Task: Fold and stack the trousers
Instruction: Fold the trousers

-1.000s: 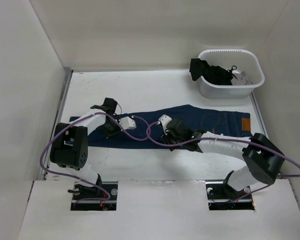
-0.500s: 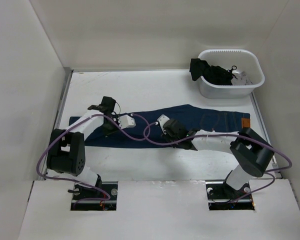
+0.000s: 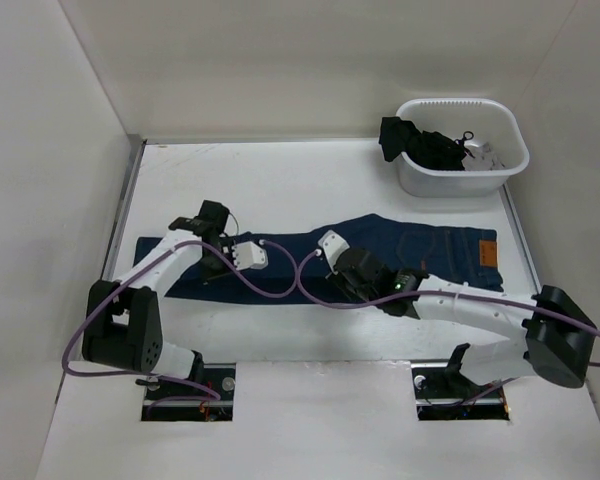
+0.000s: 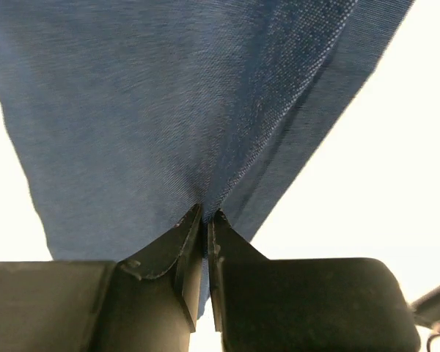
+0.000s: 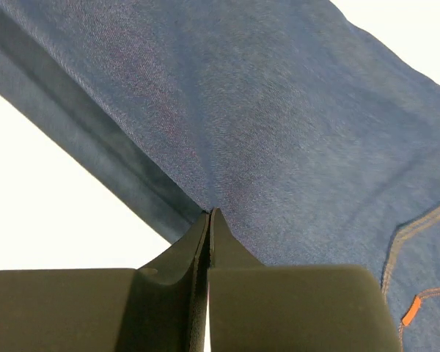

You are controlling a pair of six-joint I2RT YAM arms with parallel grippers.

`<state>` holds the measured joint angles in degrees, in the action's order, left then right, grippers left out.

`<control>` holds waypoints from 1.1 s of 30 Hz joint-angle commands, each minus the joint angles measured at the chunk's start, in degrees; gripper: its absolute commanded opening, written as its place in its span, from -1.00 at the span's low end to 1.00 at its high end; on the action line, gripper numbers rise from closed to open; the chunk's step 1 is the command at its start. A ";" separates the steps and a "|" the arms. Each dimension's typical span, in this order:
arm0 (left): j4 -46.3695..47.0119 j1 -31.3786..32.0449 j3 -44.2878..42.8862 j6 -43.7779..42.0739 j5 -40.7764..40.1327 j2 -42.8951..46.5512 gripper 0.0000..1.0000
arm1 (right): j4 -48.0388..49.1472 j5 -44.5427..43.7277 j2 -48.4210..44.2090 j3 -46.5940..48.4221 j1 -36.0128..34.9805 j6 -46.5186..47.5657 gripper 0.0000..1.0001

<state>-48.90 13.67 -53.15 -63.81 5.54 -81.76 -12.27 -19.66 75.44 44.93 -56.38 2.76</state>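
Note:
The dark navy trousers [image 3: 420, 250] lie flat across the table, legs to the left, waistband with its tan patch [image 3: 488, 253] to the right. My left gripper [image 3: 216, 266] is shut on a pinch of denim on the legs part; in the left wrist view [image 4: 205, 214] cloth rises taut from the fingertips. My right gripper [image 3: 346, 284] is shut on the near edge of the trousers around mid-length; in the right wrist view [image 5: 209, 214] the denim [image 5: 293, 125] shows orange stitching at the lower right.
A white bin [image 3: 503, 165] stands at the back right with a smaller black garment [image 3: 418, 145] hanging over its rim. White walls close in the table on the left, back and right. Purple cables loop over both arms.
Both grippers have lifted slightly with the denim held. The right arm's elbow has swung out to the right. The waistband end has slid a little nearer.

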 commanded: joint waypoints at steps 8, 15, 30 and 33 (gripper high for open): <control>-6.02 2.81 7.98 -1.49 -0.10 2.04 -0.16 | -7.68 9.72 3.24 -2.03 -0.45 -5.40 -0.16; -12.70 -3.95 -3.87 -0.70 4.82 3.53 -0.08 | -3.65 13.25 -16.61 -4.75 11.75 -17.42 0.03; 8.56 -37.00 -15.84 8.52 -8.62 -17.99 -0.03 | -8.76 13.93 -30.02 -22.60 81.27 -59.36 1.00; 9.00 -38.24 -16.81 9.23 -8.27 -19.58 -0.03 | -2.16 16.49 -23.08 -22.69 84.72 -59.98 1.00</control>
<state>-42.15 -24.27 -66.65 -56.18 -2.04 -102.00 -23.46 -8.23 48.23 21.74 26.50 -53.08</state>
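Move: Both hands still pinch the near edge of the trousers' top layer. The lower layer's near edge lies some 6 cm back from and 4 cm below the left hand, and about 5 cm back from and 8 cm below the right. The hem is roughly 21 cm to the left hand's left, about level. From the right hand, the near waist corner is some 37 cm right and 3 back, the brown patch 34 right and 7 ahead, both 8 below. Both hands draw the pinched edge back and down, the left about 7 cm back, the right some 4 back and 6 down, and open to let go of it onto the lower layer. They then rise and swing apart in low arcs and sink again, the left about 20 cm left to the hem, turning some 45 degrees counter-clockwise, the right over 30 cm right to the near waist corner, turning strongly clockwise and opening wide. ##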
